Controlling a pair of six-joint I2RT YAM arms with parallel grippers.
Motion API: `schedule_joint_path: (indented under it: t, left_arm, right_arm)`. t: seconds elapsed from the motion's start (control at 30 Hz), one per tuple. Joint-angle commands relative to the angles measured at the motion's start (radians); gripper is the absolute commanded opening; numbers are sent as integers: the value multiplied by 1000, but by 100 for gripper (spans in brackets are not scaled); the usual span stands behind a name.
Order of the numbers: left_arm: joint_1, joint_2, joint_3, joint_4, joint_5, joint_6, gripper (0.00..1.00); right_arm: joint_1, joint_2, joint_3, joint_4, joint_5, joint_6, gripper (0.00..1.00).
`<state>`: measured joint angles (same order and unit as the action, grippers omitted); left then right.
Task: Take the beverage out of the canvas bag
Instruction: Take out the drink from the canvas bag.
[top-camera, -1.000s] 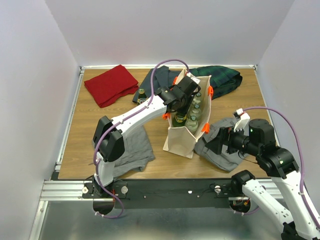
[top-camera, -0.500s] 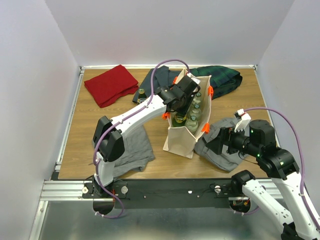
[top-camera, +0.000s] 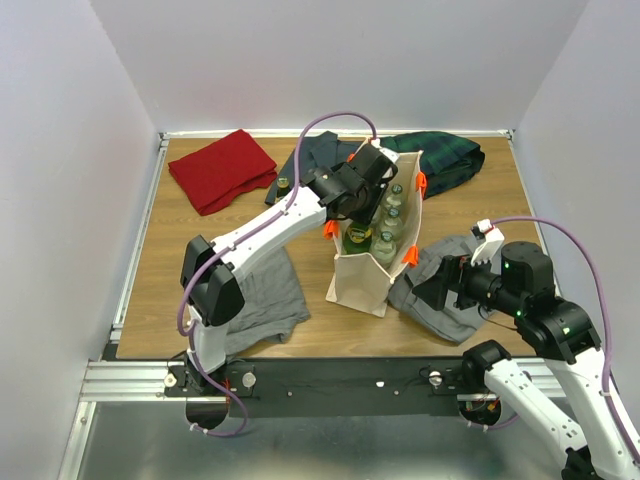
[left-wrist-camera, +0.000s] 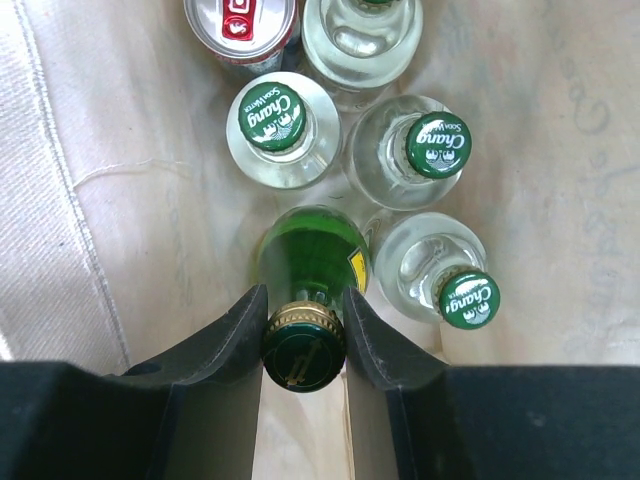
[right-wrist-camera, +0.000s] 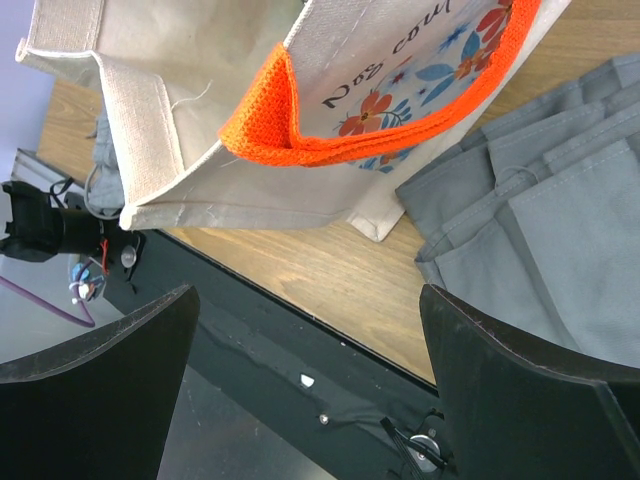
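The beige canvas bag with orange handles stands upright mid-table. Inside it are several clear bottles with green caps, a red can and a green bottle with a dark green cap. My left gripper reaches into the bag's mouth from above; in the left wrist view the left gripper is shut on the green bottle's neck, both pads pressing just under the cap. My right gripper hovers right of the bag, over grey clothes; in its own view the right gripper stands wide open with nothing between its fingers.
Grey folded clothes lie right of the bag and a grey garment lies left of it. A red cloth and dark plaid cloth lie at the back. One green bottle stands outside the bag, to its left.
The left arm has shifted slightly up and to the left, its grip on the green bottle unchanged. The right arm has barely moved.
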<state>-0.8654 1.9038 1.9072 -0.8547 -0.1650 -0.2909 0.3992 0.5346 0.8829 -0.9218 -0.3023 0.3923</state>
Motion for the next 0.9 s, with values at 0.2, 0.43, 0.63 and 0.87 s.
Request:
schedule_joint_path:
  t: [0.2,0.43,0.63,0.87]
  left_arm:
    - [2,-94,93,31,12,44,0]
    - [3,-92,144,11,32,53,0]
    - [2,-83,196,-20,55,62,0]
    - [2,-94,231,-47,53,71,0]
  right_arm:
    - [3,-5,-9,5,34,8,100]
    - [4,-2,-10,3,37,8,100]
    - [4,-1,-10,3,38,10,100]
    - [4,-4,-10,4,37,8,100]
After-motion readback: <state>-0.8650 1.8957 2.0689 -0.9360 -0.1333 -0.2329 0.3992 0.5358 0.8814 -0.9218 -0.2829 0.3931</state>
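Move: The green drink bottle is already in my left fingers by its neck, its middle hanging about 9 cm straight below them inside the canvas bag. Clear bottles stand 7 cm ahead and 3 right, 2 ahead and 8 right, and 4 back and 6 right of my hand. The bottle taken out earlier stands 8 cm ahead, 18 left. From my right hand the held bottle's middle is some 16 cm ahead, 16 left and 11 lower. With my left hand I keep my grip on the green bottle's neck and draw it almost straight up, away from the bag's floor and the clear bottles beside it, about 5 cm. I start slowly, then gain speed, the wrist turning only some 5 degrees; no swing to the side yet. ##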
